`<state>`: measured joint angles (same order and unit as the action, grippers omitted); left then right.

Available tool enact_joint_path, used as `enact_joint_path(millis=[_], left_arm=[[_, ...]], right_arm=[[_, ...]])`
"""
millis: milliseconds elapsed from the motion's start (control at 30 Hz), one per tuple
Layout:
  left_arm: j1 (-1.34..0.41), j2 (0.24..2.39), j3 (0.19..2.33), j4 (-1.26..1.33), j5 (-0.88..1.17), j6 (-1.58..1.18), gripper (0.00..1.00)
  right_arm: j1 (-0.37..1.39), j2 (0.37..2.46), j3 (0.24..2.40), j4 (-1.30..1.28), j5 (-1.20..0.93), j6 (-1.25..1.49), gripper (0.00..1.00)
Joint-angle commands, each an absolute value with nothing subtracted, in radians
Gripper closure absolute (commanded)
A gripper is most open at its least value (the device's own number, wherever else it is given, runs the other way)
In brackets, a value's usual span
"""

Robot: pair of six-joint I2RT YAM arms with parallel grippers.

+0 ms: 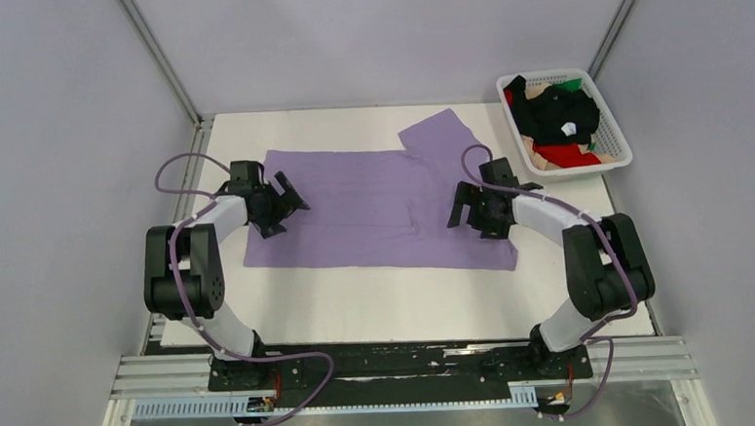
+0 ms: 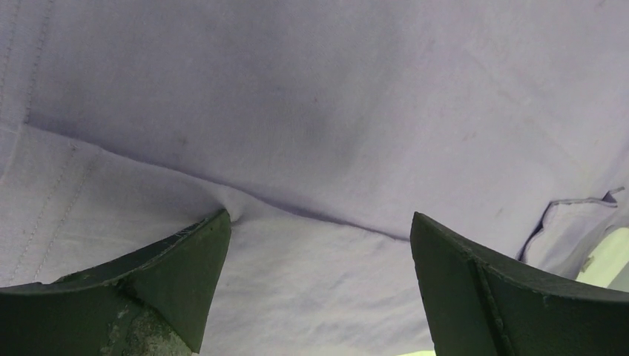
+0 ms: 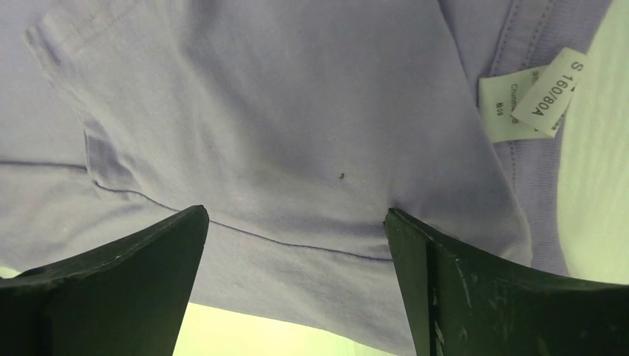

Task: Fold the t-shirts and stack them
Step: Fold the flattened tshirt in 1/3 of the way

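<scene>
A lavender-purple t-shirt (image 1: 383, 208) lies spread on the white table, one sleeve sticking out toward the far right. My left gripper (image 1: 285, 206) stands open over its left part. In the left wrist view the gripper (image 2: 319, 222) has its fingertips (image 2: 211, 237) pressed on the cloth along a crease. My right gripper (image 1: 459, 209) is open over the shirt's right part. In the right wrist view it (image 3: 297, 219) straddles a fold line near the hem, and the white neck label (image 3: 530, 93) shows. More t-shirts, black (image 1: 559, 116), red (image 1: 566, 154), beige and green, lie in the basket.
A white lattice basket (image 1: 616, 132) stands at the far right corner of the table. A bare strip of white table (image 1: 359, 302) lies between the shirt and the arm bases. Grey walls close in the back and both sides.
</scene>
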<state>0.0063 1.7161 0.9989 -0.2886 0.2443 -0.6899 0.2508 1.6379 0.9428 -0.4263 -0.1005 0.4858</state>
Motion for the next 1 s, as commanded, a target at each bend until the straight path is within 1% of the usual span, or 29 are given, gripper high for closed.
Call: enact_joint_path(millis=[0, 300, 467, 500, 733, 833, 967], left_arm=[[-0.065, 1.631, 0.837, -0.439, 0.234, -0.702, 0.00], [-0.195, 1.452, 0.668, -0.489, 0.210, -0.796, 0.00], [-0.264, 1.387, 0.622, -0.496, 0.202, -0.851, 0.00], [-0.273, 1.370, 0.618, -0.502, 0.201, -0.860, 0.00], [-0.281, 1.254, 0.636, -0.559, 0.170, -0.872, 0.00], [-0.279, 1.232, 0.694, -0.575, 0.147, -0.852, 0.00], [-0.276, 1.258, 0.804, -0.613, 0.056, -0.810, 0.00]], right_arm=[[0.223, 1.563, 0.814, -0.598, -0.034, 0.569, 0.00], [0.140, 1.390, 0.649, -0.719, -0.006, 0.688, 0.00], [0.077, 1.331, 0.628, -0.740, -0.001, 0.707, 0.00], [0.071, 1.323, 0.629, -0.749, 0.030, 0.718, 0.00], [0.048, 1.266, 0.633, -0.764, 0.094, 0.737, 0.00], [0.042, 1.232, 0.640, -0.774, 0.128, 0.742, 0.00], [0.032, 1.191, 0.666, -0.773, 0.132, 0.729, 0.00]])
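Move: The flattened t-shirt lies under both hands, its middle about 23 cm to the left hand's right and 2 cm ahead; from the right hand, some 24 cm left and 7 cm ahead. The table's near edge runs about 34 cm straight back from the left hand, 29 cm from the right. The shirt's jutting sleeve is some 27 cm ahead of the right hand and 7 cm left, its near right corner 11 cm back and 12 cm right. All lie roughly 2 cm below the hands. Keep both open grippers down on the t-shirt and drag it across the table towards the near edge, veering right. Bring the left gripper back about 16 cm and right 6–7 cm, easing up a touch at the end; draw the right one back about 12 cm and right 10 cm, fingertip still on the cloth, turning it clockwise nearly 30 degrees. ##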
